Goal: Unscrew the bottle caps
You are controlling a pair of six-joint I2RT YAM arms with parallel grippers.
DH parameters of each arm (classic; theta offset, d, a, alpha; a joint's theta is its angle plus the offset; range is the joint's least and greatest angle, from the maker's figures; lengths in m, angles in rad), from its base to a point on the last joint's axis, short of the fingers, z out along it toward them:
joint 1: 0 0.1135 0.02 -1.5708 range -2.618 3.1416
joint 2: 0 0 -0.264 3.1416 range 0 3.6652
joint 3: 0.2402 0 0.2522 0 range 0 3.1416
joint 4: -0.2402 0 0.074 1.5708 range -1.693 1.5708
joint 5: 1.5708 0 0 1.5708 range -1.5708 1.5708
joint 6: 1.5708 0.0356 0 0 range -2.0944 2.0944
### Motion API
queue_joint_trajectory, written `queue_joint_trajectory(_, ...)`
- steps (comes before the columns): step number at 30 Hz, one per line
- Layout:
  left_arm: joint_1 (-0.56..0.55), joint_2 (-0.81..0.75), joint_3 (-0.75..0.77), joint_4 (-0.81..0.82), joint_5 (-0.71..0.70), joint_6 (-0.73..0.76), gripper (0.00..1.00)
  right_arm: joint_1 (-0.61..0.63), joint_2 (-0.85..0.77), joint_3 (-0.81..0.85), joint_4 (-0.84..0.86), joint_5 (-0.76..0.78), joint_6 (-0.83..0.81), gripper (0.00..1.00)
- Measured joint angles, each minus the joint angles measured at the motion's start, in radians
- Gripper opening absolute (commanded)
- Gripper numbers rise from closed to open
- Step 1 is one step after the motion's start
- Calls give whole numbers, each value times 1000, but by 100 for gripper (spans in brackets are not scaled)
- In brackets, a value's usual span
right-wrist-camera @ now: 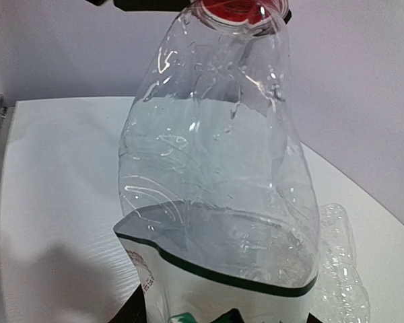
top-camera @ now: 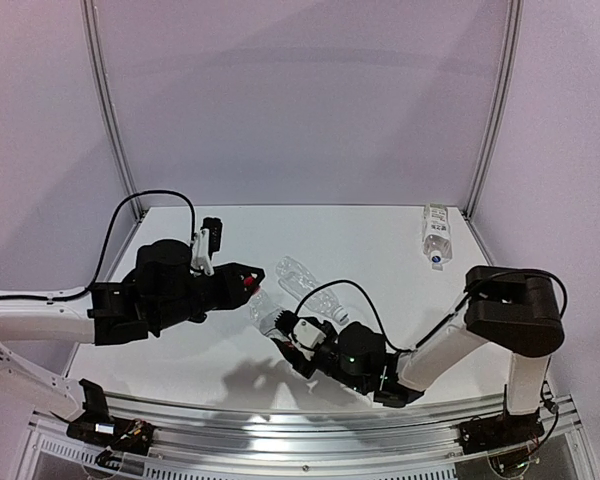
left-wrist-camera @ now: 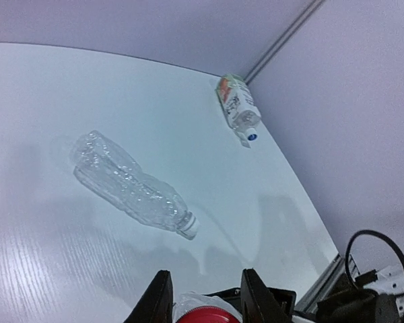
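Observation:
A clear bottle [right-wrist-camera: 215, 168] with a white label edged in green is held above the table, between the two arms. My right gripper [top-camera: 280, 328] is shut on its labelled lower body [top-camera: 267, 310]. Its red cap [left-wrist-camera: 205, 316] points toward the left arm, and my left gripper [left-wrist-camera: 207, 303] is shut on that cap, one dark finger [left-wrist-camera: 158, 299] on each side. From above, the red cap [top-camera: 250, 284] shows at the left gripper's [top-camera: 242, 285] tips. In the right wrist view the red cap [right-wrist-camera: 232, 8] sits at the top edge.
A slim ribbed clear bottle [top-camera: 305, 283] lies on the table behind the held one, its white cap [left-wrist-camera: 188, 225] toward the right arm. A labelled bottle [top-camera: 434, 232] with a blue-and-white cap [left-wrist-camera: 251, 136] lies at the back right corner beside the frame post.

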Motion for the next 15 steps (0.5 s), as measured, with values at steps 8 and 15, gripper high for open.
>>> queue_joint_trajectory(8,-5,25,14,-89,-123,-100,23,42,100,99,-40,208,-85,45)
queue_joint_trajectory(15,-24,0,15,-118,-119,-79,82,43,100,102,-51,209,-107,45)
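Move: The red cap sits pinched between the left hand's pads; from the right hand, which grips the bottle's body, the cap lies about 9 cm ahead, 8 cm left and 9 cm higher. A loose clear bottle lies on the table some 13 cm ahead of the left hand, 15 cm to its right and 17 cm below. Counted from the right hand, the clear bottle is roughly 22 cm ahead, 7 cm right and 8 cm below. The red cap and the bottle sink together by about 2 cm, left hand still pinching the cap and right hand keeping its hold on the body while edging forward. As they sink, the left wrist turns about 10 degrees counter-clockwise and the right as much clockwise; then the left fingers spread wide, let go of the cap and ease slightly back. ##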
